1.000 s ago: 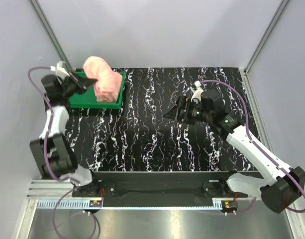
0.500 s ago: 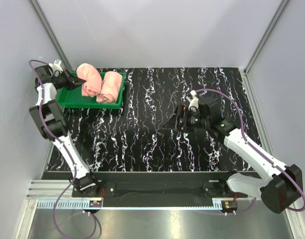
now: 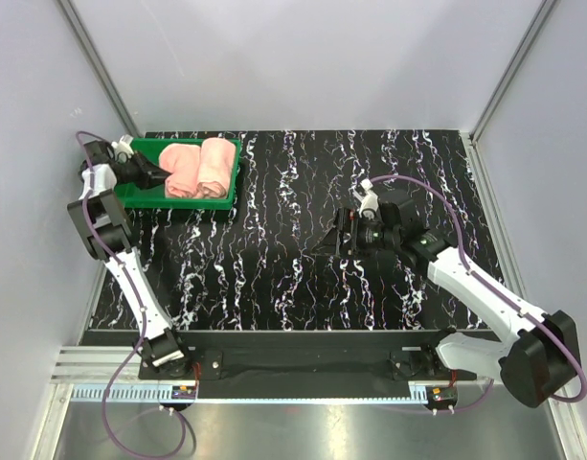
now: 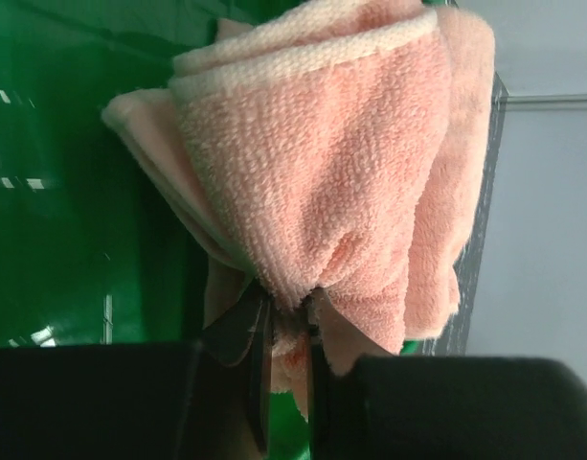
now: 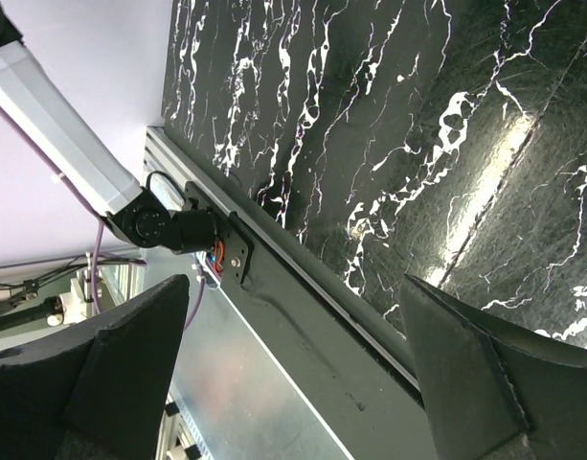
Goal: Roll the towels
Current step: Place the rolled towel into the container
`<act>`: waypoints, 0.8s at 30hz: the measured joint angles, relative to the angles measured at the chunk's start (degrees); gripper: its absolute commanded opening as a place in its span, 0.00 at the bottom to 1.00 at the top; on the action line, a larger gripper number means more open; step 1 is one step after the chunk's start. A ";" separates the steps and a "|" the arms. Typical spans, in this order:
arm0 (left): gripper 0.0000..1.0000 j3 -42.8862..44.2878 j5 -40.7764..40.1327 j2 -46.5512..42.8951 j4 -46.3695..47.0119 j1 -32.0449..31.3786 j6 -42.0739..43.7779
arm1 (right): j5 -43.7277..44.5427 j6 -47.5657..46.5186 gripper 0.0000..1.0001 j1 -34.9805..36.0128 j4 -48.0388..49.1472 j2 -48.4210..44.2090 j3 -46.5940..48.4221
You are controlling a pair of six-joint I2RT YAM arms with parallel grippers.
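Two salmon-pink towels lie rolled side by side in a green tray (image 3: pixel 190 202) at the table's far left, the left roll (image 3: pixel 181 170) touching the right roll (image 3: pixel 215 167). My left gripper (image 3: pixel 151 175) reaches in from the tray's left side. In the left wrist view its jaws (image 4: pixel 285 305) stand narrowly apart, pinching a fold at the end of the left towel roll (image 4: pixel 331 163) above the tray's green floor (image 4: pixel 63 172). My right gripper (image 3: pixel 335 237) hovers over the middle right of the table, open (image 5: pixel 295 287) with nothing between its fingers.
The black marbled tabletop (image 3: pixel 274 259) stretches between the tray and the right arm. Grey enclosure walls stand close on the left, the right and at the back. The arms' base rail (image 5: pixel 303 287) runs along the near edge.
The left gripper has brought its towel roll down from over the tray's far edge into the tray beside the other roll. The right gripper has shifted slightly and stays open.
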 measured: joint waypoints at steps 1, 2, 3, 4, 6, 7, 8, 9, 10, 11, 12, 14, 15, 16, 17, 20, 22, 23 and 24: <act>0.30 2.32 -0.22 1.31 -0.83 -0.07 0.37 | -0.13 -0.13 0.98 0.00 0.11 0.24 -0.04; 0.34 4.50 -0.61 2.47 -1.53 -0.11 0.52 | -0.17 -0.26 0.97 0.00 0.37 0.50 -0.11; 0.40 6.34 -1.03 3.50 -2.34 -0.13 0.61 | -0.17 -0.37 0.98 0.00 0.48 0.74 -0.13; 0.48 7.72 -1.33 4.17 -2.82 -0.15 0.68 | -0.20 -0.44 0.98 0.00 0.59 0.94 -0.15; 0.55 9.64 -2.34 5.16 -3.10 -0.15 0.31 | -0.24 -0.61 0.97 0.00 0.98 1.46 -0.15; 0.59 9.99 -2.97 5.33 -3.17 -0.15 0.04 | -0.24 -0.66 0.97 0.00 1.25 1.77 -0.15; 0.65 10.21 -3.50 5.44 -3.13 -0.17 -0.24 | -0.26 -0.66 0.97 0.00 1.49 2.10 -0.15; 0.67 10.47 -4.02 5.57 -3.19 -0.20 -0.46 | -0.28 -0.68 0.97 0.00 1.75 2.43 -0.15; 0.70 10.80 -4.63 5.75 -3.17 -0.20 -0.83 | -0.42 -0.66 0.97 0.00 1.99 2.75 -0.15; 0.75 10.88 -5.22 5.84 -3.08 -0.20 -1.03 | -0.59 -0.66 0.97 0.00 2.14 3.06 -0.15; 0.77 10.88 -5.84 5.86 -3.10 -0.20 -1.29 | -0.79 -0.66 0.97 0.00 2.34 3.32 -0.15; 0.99 10.86 -7.10 5.86 -2.93 -0.20 -1.75 | -1.16 -0.66 0.98 0.00 2.56 3.50 -0.15; 0.99 10.71 -7.69 5.86 -2.40 -0.20 -1.97 | -1.25 -0.66 0.98 0.00 2.56 3.50 -0.15; 0.99 10.45 -8.15 5.84 -1.66 -0.20 -2.40 | -1.29 -0.68 0.98 0.00 2.60 3.50 -0.15; 0.99 10.05 -8.31 5.73 -0.87 -0.17 -2.89 | -1.33 -0.68 0.97 0.00 2.69 3.50 -0.15; 0.99 9.22 -9.40 5.01 0.35 0.00 -4.02 | -1.49 -0.66 0.97 0.00 2.86 3.50 -0.17; 0.99 9.09 -10.73 4.31 0.59 0.09 -4.63 | -1.49 -0.66 0.98 0.00 2.93 3.48 -0.17; 0.99 8.83 -11.39 3.72 0.94 0.11 -4.85 | -1.49 -0.68 0.97 0.00 2.93 3.48 -0.20; 0.99 8.31 -12.24 2.86 1.31 0.15 -4.98 | -1.49 -0.68 0.98 0.00 2.91 3.48 -0.20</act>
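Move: My left hand is down in the green container, still pinching the near left part of the rolled towel. The towel's middle lies some 4 cm to the right and about 2 cm ahead, roughly level with my fingers. The other rolled towel lies about 12 cm to the right and 2 cm ahead, inside the container's right wall. From my right hand the held towel is about 35 cm to the left, 30 cm ahead and 13 cm lower. I open my left fingers from nearly shut to wide, letting go of the towel, while the hand backs off the roll to the left and forward by about 5 cm in all. It dips about a centimetre and a half, then starts back up, turning some 10 degrees counter-clockwise and rolling its left side up slightly. ##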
